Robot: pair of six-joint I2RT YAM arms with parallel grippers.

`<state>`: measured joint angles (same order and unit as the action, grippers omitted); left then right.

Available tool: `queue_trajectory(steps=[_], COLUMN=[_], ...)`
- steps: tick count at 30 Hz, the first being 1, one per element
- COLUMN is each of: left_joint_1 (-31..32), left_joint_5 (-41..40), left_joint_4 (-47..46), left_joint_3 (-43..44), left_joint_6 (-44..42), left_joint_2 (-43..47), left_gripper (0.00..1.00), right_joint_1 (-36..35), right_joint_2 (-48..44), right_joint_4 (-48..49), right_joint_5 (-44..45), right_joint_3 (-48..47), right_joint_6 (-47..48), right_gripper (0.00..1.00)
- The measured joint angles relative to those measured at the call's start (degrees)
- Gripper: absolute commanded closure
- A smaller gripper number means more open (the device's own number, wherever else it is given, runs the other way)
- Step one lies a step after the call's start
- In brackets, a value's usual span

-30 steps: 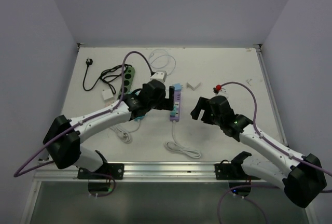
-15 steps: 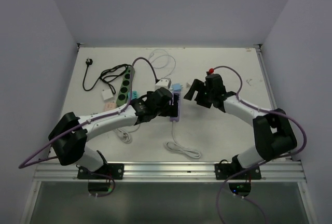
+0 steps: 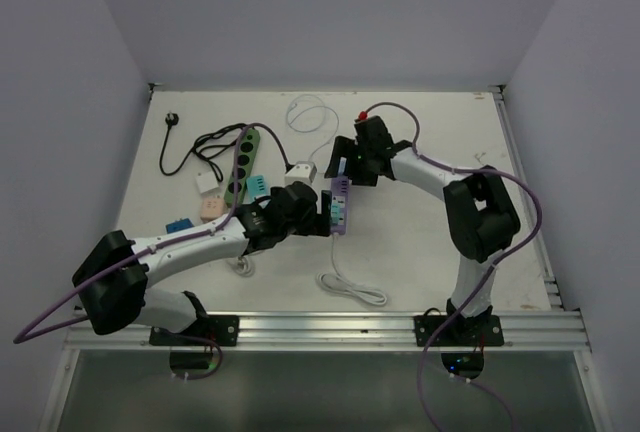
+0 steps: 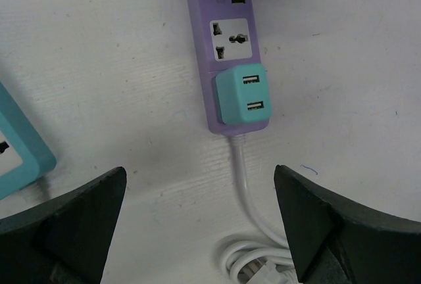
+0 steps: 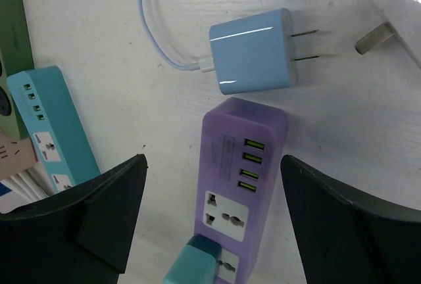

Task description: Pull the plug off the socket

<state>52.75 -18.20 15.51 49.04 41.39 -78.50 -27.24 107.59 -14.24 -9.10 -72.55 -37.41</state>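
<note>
The socket is a purple power strip [image 3: 341, 192] [image 4: 217, 27] [image 5: 240, 165] lying lengthwise at mid-table. A teal plug [image 4: 241, 93] [image 5: 194, 267] with two USB ports sits in its nearest outlet; the outlet beside it is bare. My left gripper [image 3: 318, 214] [image 4: 199, 179] hovers open over the strip's cord end, its fingers either side of the white cord [image 4: 245, 185], touching nothing. Open too, my right gripper [image 3: 345, 167] [image 5: 212, 162] hangs above the strip's far end, its fingers wide on both sides.
A loose light-blue charger [image 5: 252, 58] lies just beyond the strip, a white adapter [image 3: 301, 170] [image 5: 401, 1] beside it. A teal strip [image 4: 16, 146] [image 5: 49, 126], a green strip [image 3: 241, 160] and a black cable [image 3: 195, 147] lie to the left. The cord coils [image 3: 352, 287] nearer the bases.
My right arm has swung left and away from the bases, and now sits over the strip's far end. My left gripper has drawn back toward the strip's cord end.
</note>
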Motion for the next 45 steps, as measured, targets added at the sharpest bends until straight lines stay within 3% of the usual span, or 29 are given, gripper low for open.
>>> queue_trajectory(steps=[12, 19, 23, 27, 33, 36, 39, 40, 42, 43, 45], left_joint_1=[0.33, 0.68, 0.70, 0.85, 1.14, 1.27, 1.40, 1.51, 1.97, 2.10, 2.14], left_joint_5=[-0.26, -2.45, -4.17, -5.88, -6.36, -6.32, -5.84, -5.66, -5.35, -5.55, -5.66], left_joint_4=[-4.28, -4.98, -4.55, -4.02, -3.37, -2.99, -3.06, -3.21, -3.43, -3.28, -3.04], left_joint_3=[-1.03, 2.86, 7.39, 10.51, 11.43, 11.54, 11.78, 11.91, 12.20, 12.22, 12.26], left_joint_6=[-0.48, -0.68, -0.46, -0.33, 0.28, 1.09, 1.46, 1.57, 1.77, 1.70, 1.73], left_joint_2=[0.26, -5.14, -10.45, -14.93, -18.62, -20.11, -21.05, -21.14, -21.16, -21.18, -21.18], left_gripper=[0.04, 0.08, 0.13, 0.17, 0.26, 0.36, 0.53, 0.63, 0.74, 0.86, 0.97], right_joint_1=[-4.07, -4.92, -5.05, -5.05, -5.05, -5.05, -5.07, -5.07, -5.11, -5.14, -5.20], right_joint_2=[8.28, 8.83, 8.83, 8.83, 8.81, 8.81, 8.72, 8.63, 8.48, 8.44, 8.33], right_joint_4=[-10.71, -12.33, -12.28, -12.24, -11.96, -11.89, -11.56, -11.32, -10.84, -10.71, -10.45], right_joint_5=[8.76, 10.64, 11.15, 11.15, 11.17, 11.17, 11.17, 11.17, 11.19, 11.34, 11.47], right_joint_3=[-9.46, -9.77, -9.77, -9.73, -9.49, -9.44, -9.18, -8.98, -8.61, -8.50, -8.24], right_joint_6=[0.55, 0.68, 0.61, 0.61, 0.63, 0.63, 0.59, 0.55, 0.39, 0.28, 0.13], right_gripper=[0.23, 0.48, 0.72, 0.88, 1.00, 1.00, 1.00, 1.00, 1.00, 1.00, 1.00])
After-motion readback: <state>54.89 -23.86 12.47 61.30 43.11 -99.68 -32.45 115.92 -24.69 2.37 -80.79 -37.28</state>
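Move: For the left gripper, the teal plug on the near half of the purple socket is about 4 cm ahead, 5 cm right and 5 cm below; the teal socket lies some 8 cm ahead and 12 cm left. For the right gripper, the purple socket's far end is 1 cm back and 4 cm below. From that hand the blue charger is about 4 cm ahead, and the white adapter 5 cm ahead and 6 cm right. Lower the right gripper about 4 cm over the purple socket's far end, rolling its left side down some 15 degrees, and close until the fingers pinch its sides; keep that grip. Meanwhile bring the left gripper right and forward, roughly 6 cm, towards the teal plug, then down about 5 cm around it and close on it. ##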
